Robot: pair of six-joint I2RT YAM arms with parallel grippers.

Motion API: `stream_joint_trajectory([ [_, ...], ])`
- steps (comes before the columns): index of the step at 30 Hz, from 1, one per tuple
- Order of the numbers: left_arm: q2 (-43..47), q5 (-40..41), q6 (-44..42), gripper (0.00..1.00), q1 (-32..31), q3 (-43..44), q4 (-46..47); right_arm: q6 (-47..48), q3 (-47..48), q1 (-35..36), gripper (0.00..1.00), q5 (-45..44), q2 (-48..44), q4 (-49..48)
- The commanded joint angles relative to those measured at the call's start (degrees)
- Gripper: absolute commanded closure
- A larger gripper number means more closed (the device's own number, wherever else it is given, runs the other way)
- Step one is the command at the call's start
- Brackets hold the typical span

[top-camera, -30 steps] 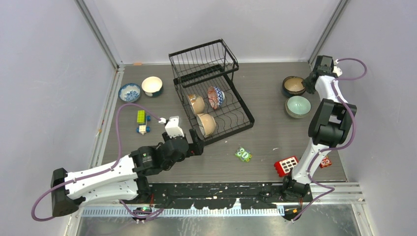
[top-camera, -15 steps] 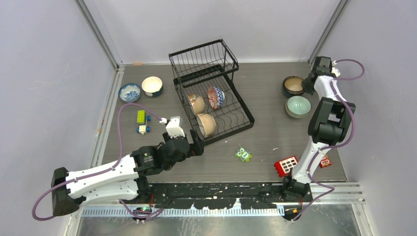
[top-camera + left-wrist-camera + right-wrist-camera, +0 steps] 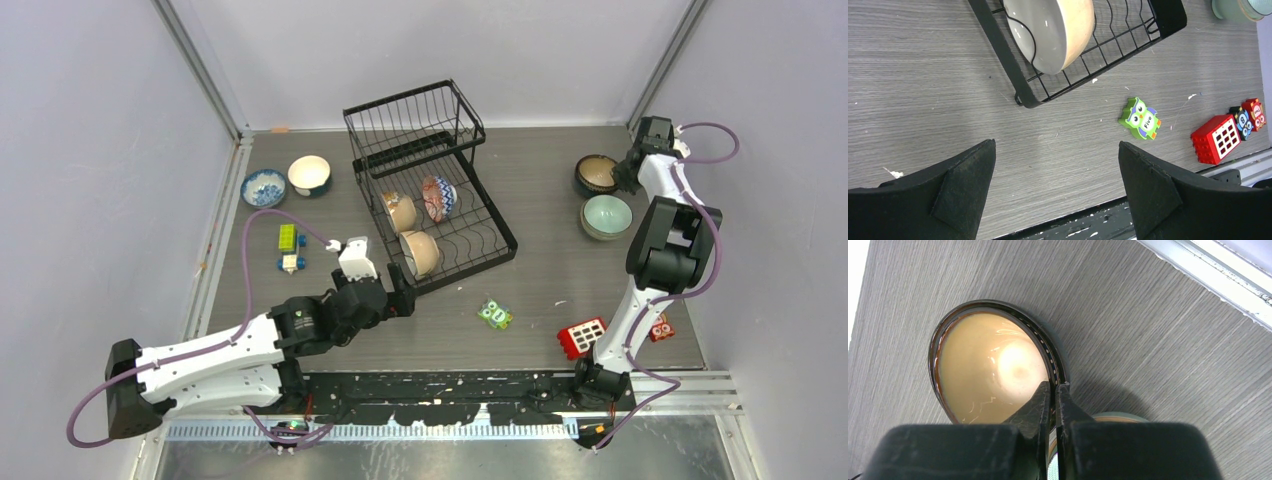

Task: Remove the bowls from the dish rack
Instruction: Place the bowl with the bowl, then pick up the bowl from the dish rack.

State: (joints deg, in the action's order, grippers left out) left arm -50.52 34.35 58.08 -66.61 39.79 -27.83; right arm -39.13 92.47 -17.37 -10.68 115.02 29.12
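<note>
The black wire dish rack [image 3: 497, 232] stands at mid-table with three bowls on edge in its lower tray: a cream one [image 3: 400, 212], a reddish patterned one [image 3: 438, 197] and a tan one [image 3: 420, 252]. On the table stand a blue-patterned bowl [image 3: 264, 187] and a cream-lined bowl [image 3: 309, 175] at the left, and a dark bowl [image 3: 597, 172] and a mint bowl [image 3: 607, 215] at the right. My right gripper [image 3: 1054, 385] is shut, its tips over the dark bowl's [image 3: 993, 365] near rim, with the rim pinched between them. My left gripper [image 3: 1056, 144] is open and empty, just short of the rack's near corner [image 3: 1003, 55] and the tan bowl [image 3: 1058, 30].
A green owl block [image 3: 494, 314] lies in front of the rack, and a red block [image 3: 581, 337] and small toy figures [image 3: 661, 329] sit near the right arm's base. Small blocks [image 3: 288, 247] lie left of the rack. The enclosure walls stand close behind the right gripper.
The right gripper's jaws have closed and its wrist has barely moved. The left arm has barely moved.
</note>
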Motion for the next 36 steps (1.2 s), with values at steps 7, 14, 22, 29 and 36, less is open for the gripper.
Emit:
stream_joint_trajectory([
  [7, -0.44, 0.64, 0.54, 0.06, 0.21, 0.2, 1.68, 1.24, 0.12, -0.26, 0.98, 1.1, -0.5, -4.12],
  [14, -0.19, 0.83, 0.55, 0.06, 0.19, 0.15, 1.56, 0.89, -0.1, -0.21, 0.86, 1.53, -0.76, -4.41],
  [22, -0.21, -0.17, 0.67, 0.06, 0.18, 0.34, 1.83, -0.35, 0.44, -0.16, 0.64, 1.25, -3.82, -2.67],
  [29, 1.35, -0.86, 1.51, 0.06, 0.22, -0.56, 1.31, -1.51, -2.84, 0.81, 0.62, 1.14, -7.12, -3.8],
  [36, 2.53, -0.64, 1.42, 0.06, 0.25, -0.94, 1.24, -1.68, -1.92, 3.04, 0.54, -0.72, -10.12, -2.81],
])
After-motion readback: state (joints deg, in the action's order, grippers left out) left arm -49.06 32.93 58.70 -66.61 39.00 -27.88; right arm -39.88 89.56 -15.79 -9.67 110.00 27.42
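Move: The brown bowl, nested in a dark bowl, has its middle about 5 cm to the right hand's left, 1 cm ahead and 3 cm lower; the nearly shut fingertips are at its right-hand rim. The green bowl stands some 10 cm back and 4 cm to the left of the right hand, about 4 cm below. From the idle left hand the brown bowl lies roughly 32 cm ahead, 51 cm to the right and 11 cm down. The right hand first stays almost in place with its fingertips still pinching the right-hand rim of the brown bowl, then spreads the fingers to nearly half open and lets go of that rim. Once they are apart it lifts off, rising about 2.5 cm and drifting some 1.5 cm to the left over the bowl, the wrist hardly turning and the fingers opening a little more on the way. ##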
